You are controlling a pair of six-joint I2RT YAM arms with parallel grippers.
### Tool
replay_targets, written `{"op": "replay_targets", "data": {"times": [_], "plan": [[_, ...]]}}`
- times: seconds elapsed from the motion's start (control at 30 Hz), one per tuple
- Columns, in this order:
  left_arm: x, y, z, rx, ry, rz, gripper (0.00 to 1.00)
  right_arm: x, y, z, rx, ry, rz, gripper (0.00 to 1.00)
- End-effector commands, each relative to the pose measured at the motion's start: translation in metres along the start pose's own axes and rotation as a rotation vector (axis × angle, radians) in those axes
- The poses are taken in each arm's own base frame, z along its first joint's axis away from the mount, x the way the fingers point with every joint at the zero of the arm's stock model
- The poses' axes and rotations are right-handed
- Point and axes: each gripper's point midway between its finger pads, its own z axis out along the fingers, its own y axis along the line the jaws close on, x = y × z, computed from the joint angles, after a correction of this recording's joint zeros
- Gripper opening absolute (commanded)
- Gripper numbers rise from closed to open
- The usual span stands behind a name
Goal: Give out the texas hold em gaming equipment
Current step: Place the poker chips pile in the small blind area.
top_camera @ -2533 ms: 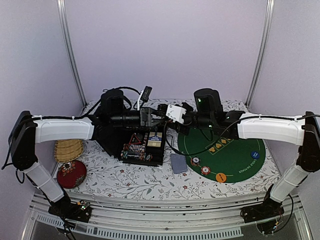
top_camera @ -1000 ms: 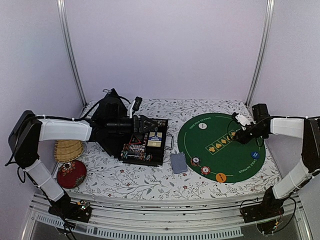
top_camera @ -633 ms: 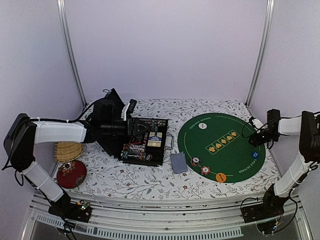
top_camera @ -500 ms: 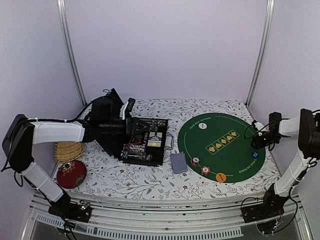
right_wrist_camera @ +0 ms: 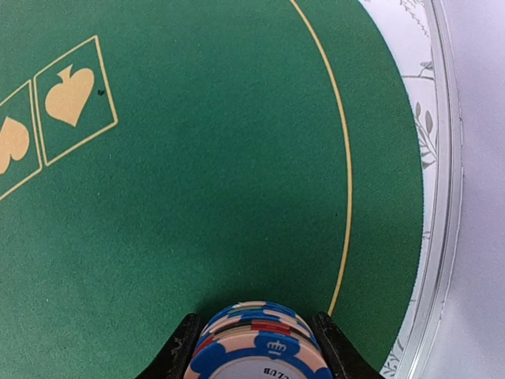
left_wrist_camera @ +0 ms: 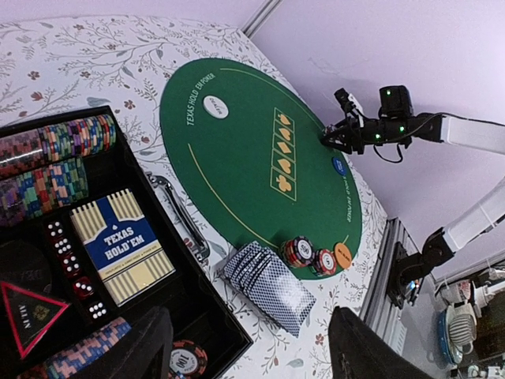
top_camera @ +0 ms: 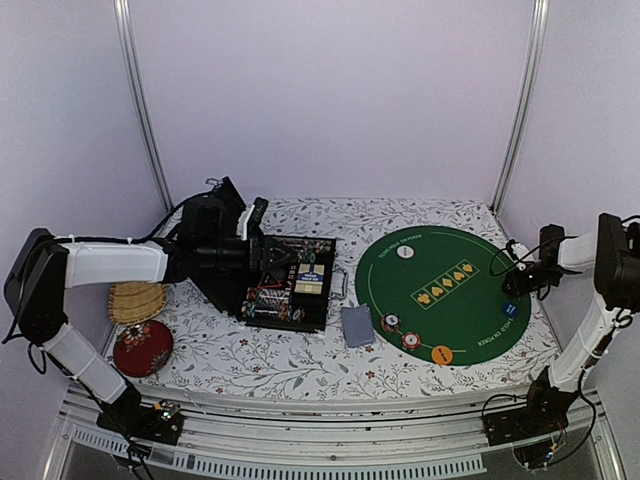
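My right gripper [right_wrist_camera: 259,355] is shut on a short stack of poker chips [right_wrist_camera: 260,341], blue, pink and red striped. It hangs low over the green mat [right_wrist_camera: 197,158], just inside the yellow border line at the mat's right edge [top_camera: 516,271]. My left gripper [left_wrist_camera: 252,355] stands open over the black case [top_camera: 292,288], nothing between its fingers. Rows of chips [left_wrist_camera: 71,140], dice and a boxed deck [left_wrist_camera: 126,246] lie in the case. Fanned grey-blue cards [top_camera: 356,325] lie beside the mat. Two chip stacks [top_camera: 390,322] [top_camera: 410,340] and the white [top_camera: 404,252], blue [top_camera: 510,309] and orange [top_camera: 441,354] buttons sit on the mat.
A woven basket [top_camera: 137,298] and a red round cushion [top_camera: 142,347] lie at the table's left front. The case lid [top_camera: 215,265] stands open behind my left gripper. Metal rails [top_camera: 320,430] run along the near edge; frame posts rise at both back corners.
My right arm has swung from the case across the mat to its right edge, carrying the chip stack, and has now nearly settled. My left arm has drawn back a little to the left.
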Motion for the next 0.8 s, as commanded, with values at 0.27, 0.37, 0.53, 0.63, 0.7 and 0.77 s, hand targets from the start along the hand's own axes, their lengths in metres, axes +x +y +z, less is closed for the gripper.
{"op": "replay_targets", "data": {"times": [0.27,0.37,0.53,0.63,0.7,0.77], "plan": [[-0.018,-0.002,-0.011,-0.010,-0.034,0.027,0.71,0.013,-0.008,0.019,0.028,0.053,0.008,0.58],[-0.020,-0.002,-0.012,-0.012,-0.036,0.026,0.71,0.011,-0.009,0.018,0.030,0.048,0.007,0.61],[-0.019,-0.001,-0.014,-0.022,-0.036,0.028,0.71,0.002,-0.008,0.014,0.017,0.021,0.003,0.64],[-0.018,0.001,-0.014,-0.030,-0.032,0.026,0.71,-0.014,-0.001,0.006,-0.021,-0.037,-0.002,0.74],[-0.019,0.001,-0.015,-0.030,-0.035,0.026,0.71,-0.022,0.003,0.001,-0.037,-0.067,-0.004,0.82],[-0.020,0.001,-0.015,-0.029,-0.036,0.027,0.71,-0.029,0.001,-0.004,-0.031,-0.088,-0.004,0.88]]}}
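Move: The right hand still holds the poker chips pile between its fingertips, low over the mat in the small blind area, the pile's middle about 1 cm below the hand point. The blue button lies roughly 5 cm back and 3 cm left of that hand, and the nearest card box some 9 cm ahead and 12 cm left. From the left hand, the pile is about 68 cm right, some 3 cm farther forward and 17 cm lower. The right hand eases forward only about 1.5 cm, staying low just beyond the blue button, with its wrist hardly turning and its fingers keeping their hold at first. Once under way the fingers spread from a bit under half open to nearly fully open, letting go of the chip pile on both sides, and at the very end the hand just begins to rise, under half a centimetre. ##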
